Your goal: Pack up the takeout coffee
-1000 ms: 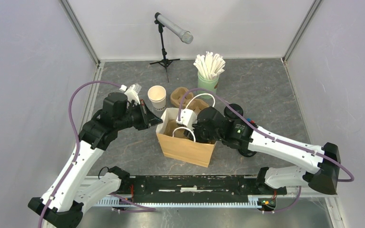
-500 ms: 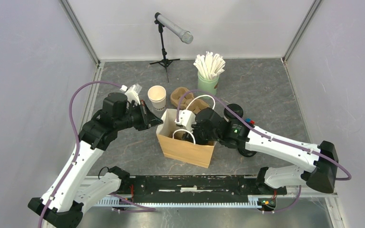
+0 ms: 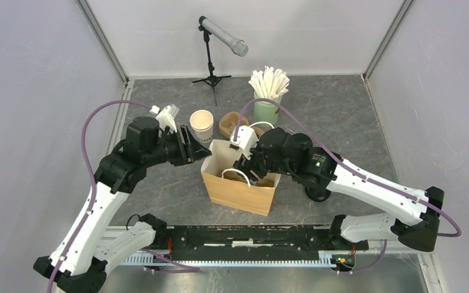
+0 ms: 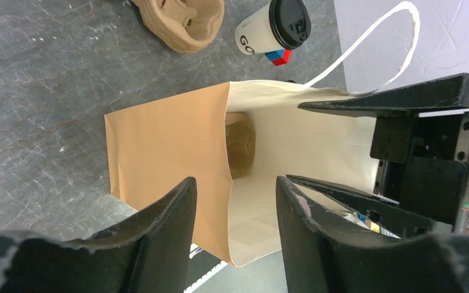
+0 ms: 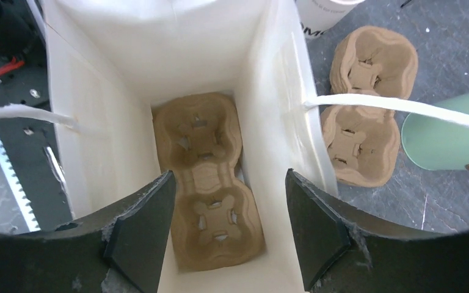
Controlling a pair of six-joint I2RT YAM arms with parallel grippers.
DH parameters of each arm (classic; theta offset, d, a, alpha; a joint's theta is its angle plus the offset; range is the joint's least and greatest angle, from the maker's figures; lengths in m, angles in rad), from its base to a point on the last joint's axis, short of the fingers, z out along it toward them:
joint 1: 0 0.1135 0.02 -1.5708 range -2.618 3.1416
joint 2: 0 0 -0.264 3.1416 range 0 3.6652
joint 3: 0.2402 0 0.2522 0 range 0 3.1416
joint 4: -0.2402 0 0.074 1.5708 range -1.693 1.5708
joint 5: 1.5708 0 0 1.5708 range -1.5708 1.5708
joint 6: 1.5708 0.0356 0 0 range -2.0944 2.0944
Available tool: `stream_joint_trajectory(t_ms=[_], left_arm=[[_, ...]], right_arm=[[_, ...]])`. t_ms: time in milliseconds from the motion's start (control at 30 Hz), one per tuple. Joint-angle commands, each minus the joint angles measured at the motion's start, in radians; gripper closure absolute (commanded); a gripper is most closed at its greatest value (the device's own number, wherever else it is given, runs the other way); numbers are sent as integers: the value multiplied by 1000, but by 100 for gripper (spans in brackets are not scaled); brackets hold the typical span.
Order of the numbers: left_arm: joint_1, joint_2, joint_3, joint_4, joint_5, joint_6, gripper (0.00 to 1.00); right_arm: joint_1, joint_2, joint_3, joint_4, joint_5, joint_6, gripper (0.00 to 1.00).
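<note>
The takeout coffee [image 4: 267, 29], a white printed cup with a black lid, stands on the table beyond the brown paper bag [image 3: 238, 192]; the top view hides it behind my right arm. My left gripper [image 4: 232, 189] is open at the bag's left rim [image 4: 165, 146], with the paper edge loose between its fingers. My right gripper [image 5: 230, 177] is open and empty over the bag's mouth. Below it, a brown cup carrier [image 5: 201, 140] lies flat on the bag's floor. From above, the left gripper [image 3: 199, 149] is at the bag's left corner and the right gripper [image 3: 251, 169] is above its opening.
A lidless white cup [image 3: 201, 125] stands behind the bag. A stack of brown carriers [image 3: 235, 124] lies beside it. A green cup of white straws [image 3: 267, 91] and a microphone stand [image 3: 210, 58] are at the back. The bag's white handles [image 5: 397, 107] arch up by my right gripper.
My left gripper has opened and let go of the bag's rim. My right gripper has opened wider and risen a little over the bag, its arm shifting back.
</note>
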State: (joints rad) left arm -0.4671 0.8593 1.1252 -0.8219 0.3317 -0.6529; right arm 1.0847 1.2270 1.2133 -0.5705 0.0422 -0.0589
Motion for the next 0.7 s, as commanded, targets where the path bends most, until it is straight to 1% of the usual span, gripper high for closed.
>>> stream_joint_trajectory(t_ms=[0, 100, 200, 300, 333, 367, 433, 533, 633, 667], left_arm=[[-1, 22, 85, -22, -54, 84, 41], [-1, 61, 116, -46, -60, 122, 41], [-1, 99, 153, -52, -55, 147, 41], [-2, 130, 198, -65, -60, 169, 40], [-1, 140, 214, -74, -63, 175, 40], [-1, 149, 226, -80, -67, 180, 39], [-1, 159, 242, -96, -83, 188, 36], [-1, 164, 253, -106, -115, 180, 31], [-1, 157, 255, -116, -149, 164, 19], [-1, 154, 253, -118, -153, 164, 14]], right_arm=[[4, -53, 83, 1, -2, 80, 28], [4, -75, 108, 24, 10, 145, 25], [5, -106, 132, 63, 34, 213, 21], [4, -148, 148, 104, 106, 268, 12], [5, -163, 153, 111, 150, 279, 5], [4, -181, 156, 118, 210, 284, 2], [4, -217, 148, 129, 333, 276, 2], [3, -254, 127, 109, 574, 259, 2], [3, -256, 117, 35, 782, 242, 2], [0, -252, 117, 11, 826, 246, 2]])
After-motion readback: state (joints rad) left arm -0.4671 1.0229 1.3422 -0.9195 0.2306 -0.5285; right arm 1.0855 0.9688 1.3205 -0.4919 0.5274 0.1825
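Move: Over the mouth of the paper bag, the right hand has the lidded coffee cup about 17 cm to its right, 16 cm ahead and 18 cm below. The bag's middle lies some 3 cm ahead, 2 cm left and 14 cm down; the spare carrier is about 27 cm ahead and 1 cm left, the loose black lid 24 cm right and 3 cm ahead. From the left hand, the cup is roughly 29 cm right, 15 cm ahead. Rising about 15 cm, the empty right hand draws up out of the bag's mouth, then swings right some 9 cm and a little forward to the cup's side, opening fully while the fingers lift towards level and turn some 30 degrees clockwise. The left hand eases forward and slightly up off the bag's left rim, fingers opening wider. ##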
